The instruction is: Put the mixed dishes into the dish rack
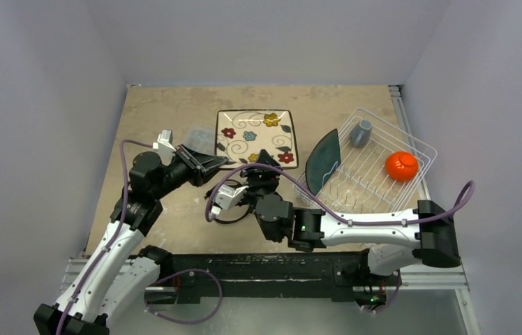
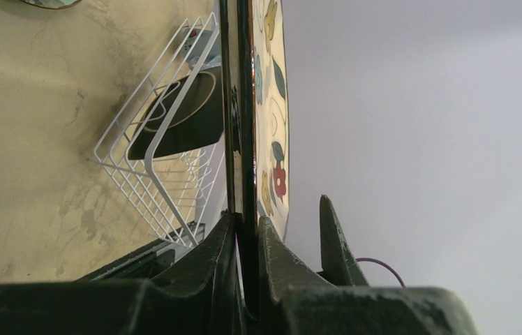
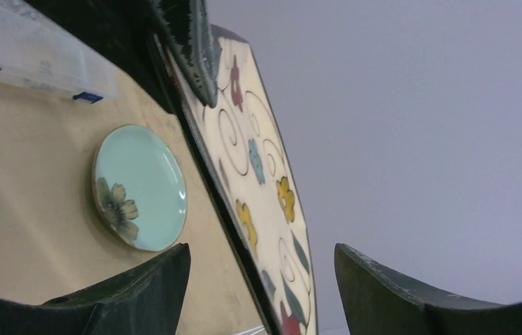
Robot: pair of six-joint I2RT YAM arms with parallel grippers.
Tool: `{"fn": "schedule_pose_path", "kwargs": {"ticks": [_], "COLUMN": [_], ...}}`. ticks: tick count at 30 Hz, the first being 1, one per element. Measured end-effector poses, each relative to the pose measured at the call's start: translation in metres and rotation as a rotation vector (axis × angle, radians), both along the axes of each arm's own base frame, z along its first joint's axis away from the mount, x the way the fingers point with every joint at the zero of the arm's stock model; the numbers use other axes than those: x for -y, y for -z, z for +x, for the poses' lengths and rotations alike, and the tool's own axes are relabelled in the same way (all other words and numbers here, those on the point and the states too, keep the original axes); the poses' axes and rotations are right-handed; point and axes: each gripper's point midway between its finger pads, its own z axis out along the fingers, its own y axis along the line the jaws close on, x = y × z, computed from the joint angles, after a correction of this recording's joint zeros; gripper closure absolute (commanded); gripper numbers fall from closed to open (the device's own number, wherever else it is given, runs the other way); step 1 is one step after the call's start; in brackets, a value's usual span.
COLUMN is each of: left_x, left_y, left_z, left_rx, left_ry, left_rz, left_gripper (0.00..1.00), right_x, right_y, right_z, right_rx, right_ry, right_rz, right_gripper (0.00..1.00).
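Note:
My left gripper is shut on the near-left edge of the dark-rimmed square patterned plate and holds it above the table; the left wrist view shows the jaws pinching its rim. My right gripper is open, its fingers on either side of the plate's near edge without touching it. The pale mint round plate lies on the table under the held plate. The white wire dish rack holds the grey-blue mug, the orange bowl and the dark teal plate standing on edge.
A clear plastic compartment box sits on the table behind my left gripper, also in the right wrist view. A black coiled cable lies beneath my right wrist. The rack stands close to the table's right edge.

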Motion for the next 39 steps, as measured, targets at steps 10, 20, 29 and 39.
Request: {"fn": "schedule_pose_path", "kwargs": {"ticks": [10, 20, 29, 39], "left_x": [-0.001, -0.009, -0.014, -0.047], "left_y": [0.003, -0.003, -0.036, -0.129], "left_z": [-0.005, -0.002, -0.016, -0.061], "left_rx": [-0.019, 0.057, 0.115, 0.446], "left_ry": [0.006, -0.030, -0.033, -0.127], "left_rz": [0.005, 0.047, 0.028, 0.149], "left_gripper": [1.00, 1.00, 0.21, 0.03], "right_x": [-0.001, -0.014, -0.023, -0.023], "right_y": [-0.001, 0.013, 0.009, -0.015], "right_z": [0.024, 0.025, 0.025, 0.030], "right_rx": [0.062, 0.066, 0.043, -0.052], "right_ry": [0.051, 0.032, 0.002, -0.035], "right_rz": [-0.035, -0.156, -0.049, 0.181], "right_gripper": [0.66, 1.00, 1.00, 1.00]}}
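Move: The right hand, open around the square plate's near edge, has the plate's middle about 8 cm ahead and 1 cm left, at its own height. The left hand still grips the near-left corner, with that middle roughly 8 cm ahead and 8 cm to its right. From the right hand, the round green plate lies about 27 cm ahead, 2 cm right and 29 cm down; the bolt box some 23 cm ahead, 20 cm left and 28 cm down. The right hand pushes about 2.5 cm forward onto the square plate and closes, pinching the near edge with one finger above and one below, then drifts some 2 cm left and rolls so that its left side rises, keeping hold. Only after that grip does the left hand open wide at the near-left corner, come free and draw away up and back, about 13 cm higher, swinging somewhat left as its fingers tip upward. ##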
